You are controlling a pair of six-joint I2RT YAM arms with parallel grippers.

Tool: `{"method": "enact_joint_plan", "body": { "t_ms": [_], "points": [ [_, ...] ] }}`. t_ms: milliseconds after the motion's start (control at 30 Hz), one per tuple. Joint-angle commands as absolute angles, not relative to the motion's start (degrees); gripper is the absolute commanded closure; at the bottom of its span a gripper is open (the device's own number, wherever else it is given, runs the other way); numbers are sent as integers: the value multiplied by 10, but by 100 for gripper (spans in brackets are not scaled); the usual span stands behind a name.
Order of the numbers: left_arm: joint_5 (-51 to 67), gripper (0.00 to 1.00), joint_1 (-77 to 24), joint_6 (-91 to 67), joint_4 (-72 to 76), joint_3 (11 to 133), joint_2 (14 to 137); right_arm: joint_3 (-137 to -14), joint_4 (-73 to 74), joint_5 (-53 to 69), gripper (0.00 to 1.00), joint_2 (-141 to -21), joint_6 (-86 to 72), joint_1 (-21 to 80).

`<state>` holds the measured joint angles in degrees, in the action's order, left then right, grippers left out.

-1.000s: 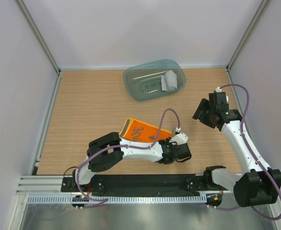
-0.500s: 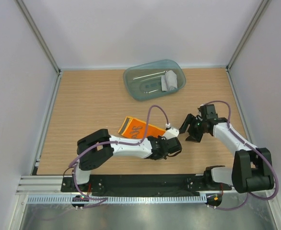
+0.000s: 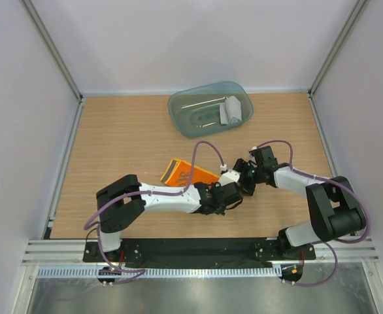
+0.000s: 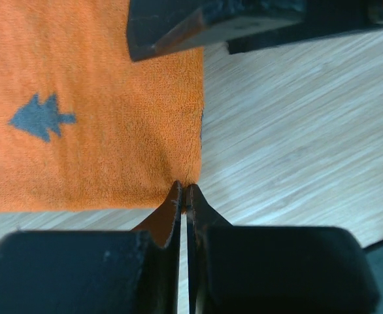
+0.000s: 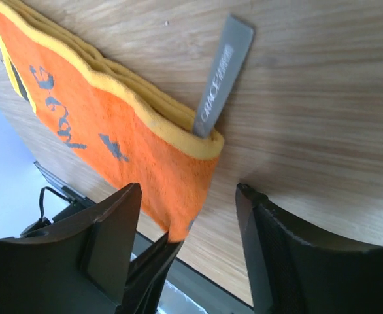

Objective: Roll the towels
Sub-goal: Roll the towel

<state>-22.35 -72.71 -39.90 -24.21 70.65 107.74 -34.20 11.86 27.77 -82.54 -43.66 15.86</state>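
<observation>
The yellow-orange towel (image 3: 186,173) lies folded on the wooden table, its orange printed face (image 4: 93,104) up and a grey label (image 5: 221,75) sticking out at its right end. My left gripper (image 4: 183,194) is shut on that end's near corner and holds it slightly lifted. My right gripper (image 5: 188,212) stands open around the same end, one finger (image 5: 113,229) over the cloth, the other (image 5: 270,242) over bare wood. From above, the left gripper (image 3: 233,186) and the right gripper (image 3: 244,178) meet there. The grey towel (image 3: 231,110) lies rolled in the tray.
A translucent teal tray (image 3: 178,104) stands at the back centre of the table. White walls with metal posts close in the table on three sides. The black rail with both arm bases (image 3: 198,248) runs along the near edge.
My left gripper has shut on the orange towel's corner and shifted left. My right arm has swung down from the right side to the towel's right end.
</observation>
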Motion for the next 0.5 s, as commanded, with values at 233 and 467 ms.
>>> {"method": "enact_joint_plan", "body": {
  "t_ms": [233,467],
  "points": [
    [-217,100,-721,-424,-232,692,994,-368,83,239,63,-871,-445,162],
    [-217,100,-718,-430,-234,683,985,-404,129,206,87,-875,-428,162]
  ]
}}
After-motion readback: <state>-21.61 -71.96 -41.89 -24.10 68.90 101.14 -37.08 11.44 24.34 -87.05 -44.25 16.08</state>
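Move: The right hand stands open almost on the orange towel's far right corner: the yellow hem lies about 2 cm ahead of its finger point and 1 cm lower, with the grey tag sticking out beyond it, about 4 cm ahead. The towel's middle is roughly 13 cm to that hand's left, level with it. The left hand already pinches the near right corner; from it the far corner lies about 8 cm ahead, 2 cm right and slightly lower. The right fingers close on the yellow hem of the towel's far right corner, just beside the grey tag, as the hand eases about 1.5 cm forward and 1 cm down onto it. Meanwhile the left hand keeps its shut pinch on the near right corner and lifts straight up by some 4 cm, tilting only slightly, then all but stops. ##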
